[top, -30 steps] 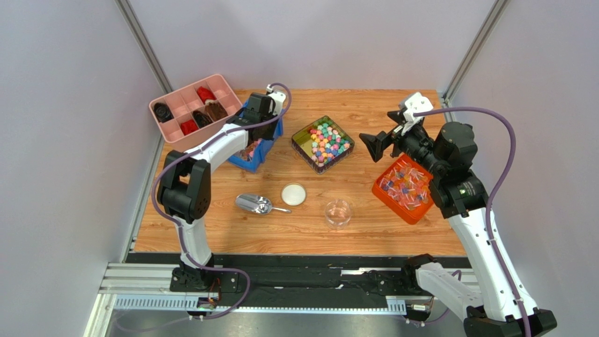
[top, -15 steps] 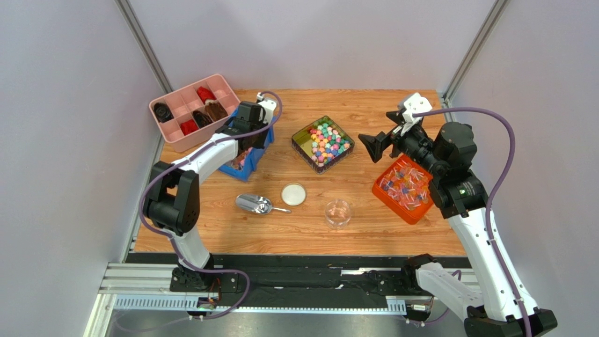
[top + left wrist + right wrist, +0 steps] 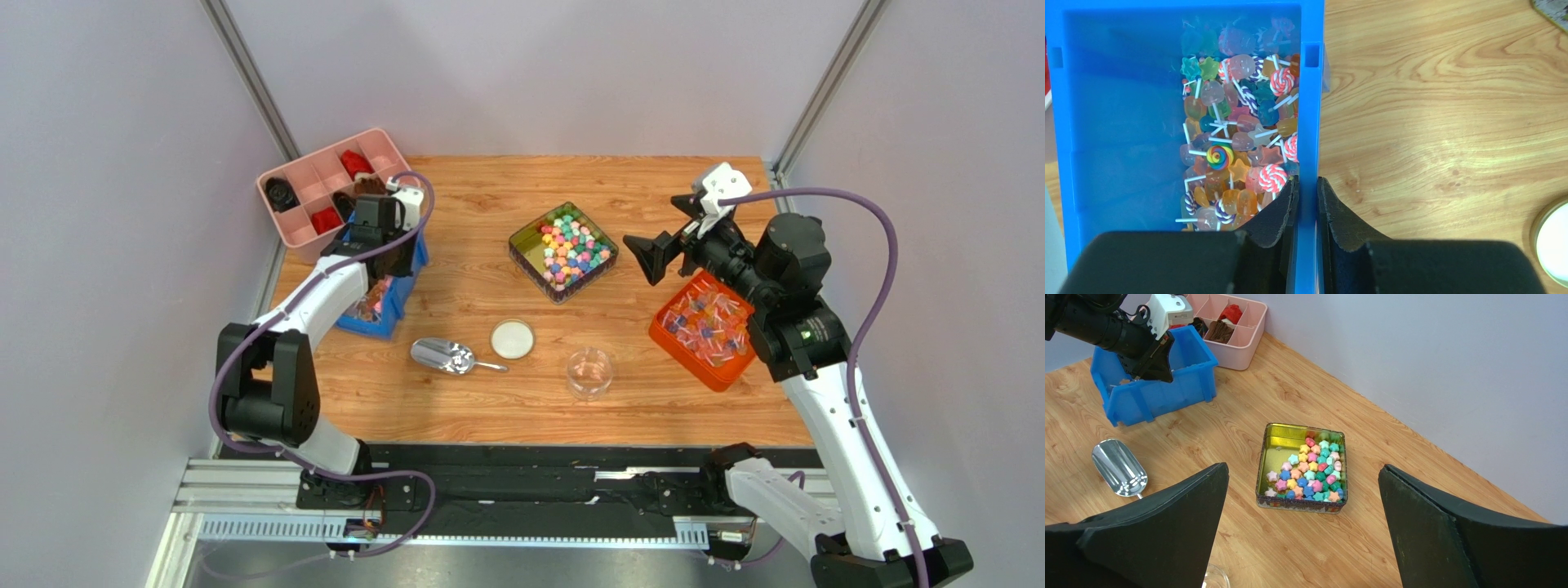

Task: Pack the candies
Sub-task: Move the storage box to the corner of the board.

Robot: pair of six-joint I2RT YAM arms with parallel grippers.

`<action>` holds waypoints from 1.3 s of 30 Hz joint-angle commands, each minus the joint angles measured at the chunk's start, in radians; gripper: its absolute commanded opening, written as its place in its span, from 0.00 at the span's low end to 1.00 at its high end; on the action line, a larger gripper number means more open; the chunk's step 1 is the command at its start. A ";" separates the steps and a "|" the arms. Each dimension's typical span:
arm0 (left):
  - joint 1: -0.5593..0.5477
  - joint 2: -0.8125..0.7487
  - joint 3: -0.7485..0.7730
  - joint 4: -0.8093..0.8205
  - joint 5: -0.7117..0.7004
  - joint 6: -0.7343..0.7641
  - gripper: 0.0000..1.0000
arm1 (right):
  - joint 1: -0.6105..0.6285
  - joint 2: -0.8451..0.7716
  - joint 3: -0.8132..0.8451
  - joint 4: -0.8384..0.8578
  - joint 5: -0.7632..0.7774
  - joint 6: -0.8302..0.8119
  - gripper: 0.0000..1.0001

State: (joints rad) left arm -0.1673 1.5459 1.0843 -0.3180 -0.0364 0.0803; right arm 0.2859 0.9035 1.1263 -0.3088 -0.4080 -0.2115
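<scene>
The candies [image 3: 564, 249] are small pastel star-shaped sweets heaped in a square gold tin [image 3: 530, 235] at the table's middle back. The right wrist view shows the candies [image 3: 1312, 471] filling the tin's [image 3: 1300, 504] right and near parts. My right gripper [image 3: 648, 255] hovers just right of the tin, open and empty. In its own view my right gripper [image 3: 1303, 467] frames the tin between wide black fingers. My left gripper [image 3: 1306, 187] is shut on the right wall of a blue bin [image 3: 1310, 110] of lollipops. From above, the left gripper [image 3: 386, 260] and the blue bin [image 3: 368, 321] are at the left.
A pink divided tray [image 3: 321, 184] with dark red and brown pieces stands at the back left, touching the blue bin. A metal scoop [image 3: 444, 357], a white round lid [image 3: 512, 339] and a clear glass jar [image 3: 590, 371] lie near the front. An orange bin [image 3: 705, 328] of wrapped sweets sits right.
My left arm has dragged the blue bin leftward and a little nearer, away from the tin. The right arm has not moved.
</scene>
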 commanded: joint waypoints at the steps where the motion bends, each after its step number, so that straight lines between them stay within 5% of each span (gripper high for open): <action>1: 0.032 -0.050 -0.049 -0.041 -0.011 0.053 0.14 | 0.006 -0.002 0.001 0.040 -0.018 -0.012 0.97; 18: 0.106 -0.247 -0.179 -0.127 0.029 0.164 0.12 | 0.012 0.000 0.000 0.042 -0.026 -0.011 0.97; 23: 0.130 -0.309 -0.227 -0.151 0.029 0.185 0.02 | 0.013 -0.002 0.000 0.042 -0.028 -0.011 0.97; 39: 0.336 -0.389 -0.291 -0.196 0.073 0.266 0.00 | 0.029 0.000 0.000 0.042 -0.031 -0.011 0.97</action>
State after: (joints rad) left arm 0.1162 1.1862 0.8127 -0.4561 0.0525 0.2943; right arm 0.3058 0.9035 1.1263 -0.3088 -0.4274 -0.2115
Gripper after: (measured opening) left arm 0.195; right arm 0.976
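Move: The near-left corner of the board lies some 31 cm back and 33 cm left of the left hand, about 11 cm lower; the hand already grips the right wall of the blue storage box. The box's middle is about 7 cm left, level front to back; the pink tray some 20 cm ahead and 15 cm left; the scoop 14 cm back and 6 cm right. From the right hand the corner is about 20 cm back, 70 cm left. Still pinching its right wall, the left hand drags the storage box about 10 cm left and 10 cm back. ##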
